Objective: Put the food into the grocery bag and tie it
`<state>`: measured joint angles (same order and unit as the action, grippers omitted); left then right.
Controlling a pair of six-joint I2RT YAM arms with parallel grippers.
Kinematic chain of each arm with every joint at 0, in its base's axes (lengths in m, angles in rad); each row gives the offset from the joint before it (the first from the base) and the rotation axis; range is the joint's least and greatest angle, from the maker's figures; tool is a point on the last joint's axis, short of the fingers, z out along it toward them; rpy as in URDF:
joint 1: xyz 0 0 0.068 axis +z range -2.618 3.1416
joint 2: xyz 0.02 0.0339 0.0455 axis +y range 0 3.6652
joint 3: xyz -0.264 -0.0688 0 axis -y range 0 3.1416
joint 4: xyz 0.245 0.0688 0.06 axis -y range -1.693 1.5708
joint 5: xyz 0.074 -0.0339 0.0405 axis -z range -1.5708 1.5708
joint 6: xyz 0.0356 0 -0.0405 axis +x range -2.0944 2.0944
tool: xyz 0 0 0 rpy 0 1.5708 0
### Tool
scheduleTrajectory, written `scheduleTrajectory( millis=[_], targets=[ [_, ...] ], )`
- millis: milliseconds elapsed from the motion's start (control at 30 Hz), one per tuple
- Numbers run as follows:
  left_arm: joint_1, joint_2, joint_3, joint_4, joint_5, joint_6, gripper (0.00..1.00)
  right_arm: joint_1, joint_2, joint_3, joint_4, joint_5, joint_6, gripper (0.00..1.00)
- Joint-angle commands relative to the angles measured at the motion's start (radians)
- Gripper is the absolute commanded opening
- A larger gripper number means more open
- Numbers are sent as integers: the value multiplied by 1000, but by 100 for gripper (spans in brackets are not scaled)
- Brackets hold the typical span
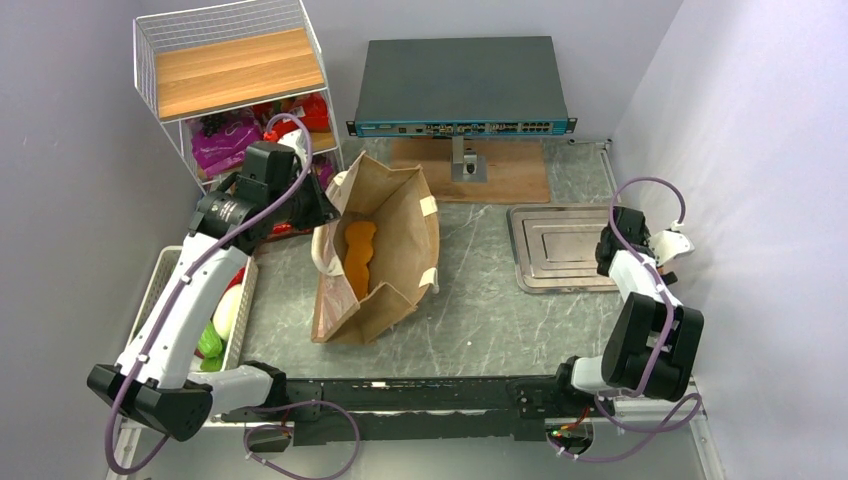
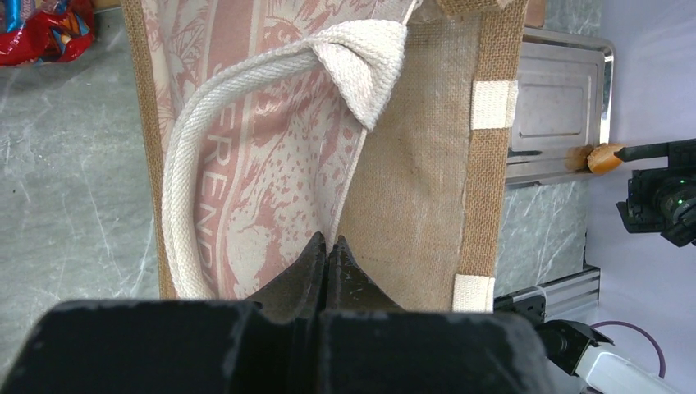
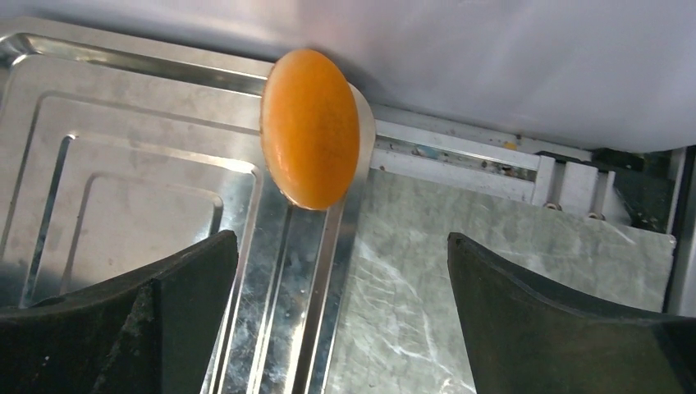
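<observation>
The tan grocery bag (image 1: 400,215) stands upright mid-table, mouth open, with an orange carrot-like piece (image 1: 358,255) inside. My left gripper (image 1: 322,205) is shut on the bag's rim; in the left wrist view its fingertips (image 2: 322,250) pinch the edge between the pink-printed side (image 2: 246,123) and the plain inner wall, beside a cream handle (image 2: 185,164). My right gripper (image 3: 343,235) is open and empty over the tray's edge, short of an orange oval piece (image 3: 310,127) on the tray's rim. Red packets (image 1: 305,110) and a purple packet (image 1: 225,140) sit on the shelf.
A white wire shelf (image 1: 235,70) stands at the back left. A white slatted basket (image 1: 160,290) at the left holds pale and green produce (image 1: 212,335). A metal tray (image 1: 560,245) lies at the right, a network switch (image 1: 460,85) at the back. Walls are close on both sides.
</observation>
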<state>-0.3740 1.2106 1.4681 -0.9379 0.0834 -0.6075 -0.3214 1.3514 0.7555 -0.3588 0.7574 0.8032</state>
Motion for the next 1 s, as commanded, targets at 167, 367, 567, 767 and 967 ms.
scheduleTrajectory(
  millis=[167,367,567,767,967],
  targets=[
    [18,-53,-3,81,19,15,0,-36,83,13,182,1,-46,98],
    [23,-69,-27,105,45,15,0,-40,129,34,190,10,-46,91],
    [26,-68,-12,79,20,28,0,-54,163,45,166,29,-19,82],
    [27,-70,-18,75,18,24,0,-65,190,47,168,22,13,73],
    [33,-75,-31,78,18,22,0,-82,253,96,119,8,40,71]
  ],
)
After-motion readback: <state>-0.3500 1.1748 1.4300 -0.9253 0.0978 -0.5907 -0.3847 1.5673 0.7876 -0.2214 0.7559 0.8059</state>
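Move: The bread roll sits on the near right corner of the metal tray, about 4 cm right of the right hand, 2 cm ahead and 6 cm below. The tray's middle lies roughly 12 cm left of that hand, 7 cm ahead and 9 cm lower. From the left hand, which grips the bag's rim, the roll is some 73 cm to the right, 4 cm back and 27 cm below. Downward about 4 cm and to the right about 2.5 cm, the open right hand closes in on the bread roll at the tray's corner, easing a little forward at first. Its fingers, pointing right and down, narrow from wide open to roughly three quarters, with hardly any turn of the wrist; no grip on the roll yet. ##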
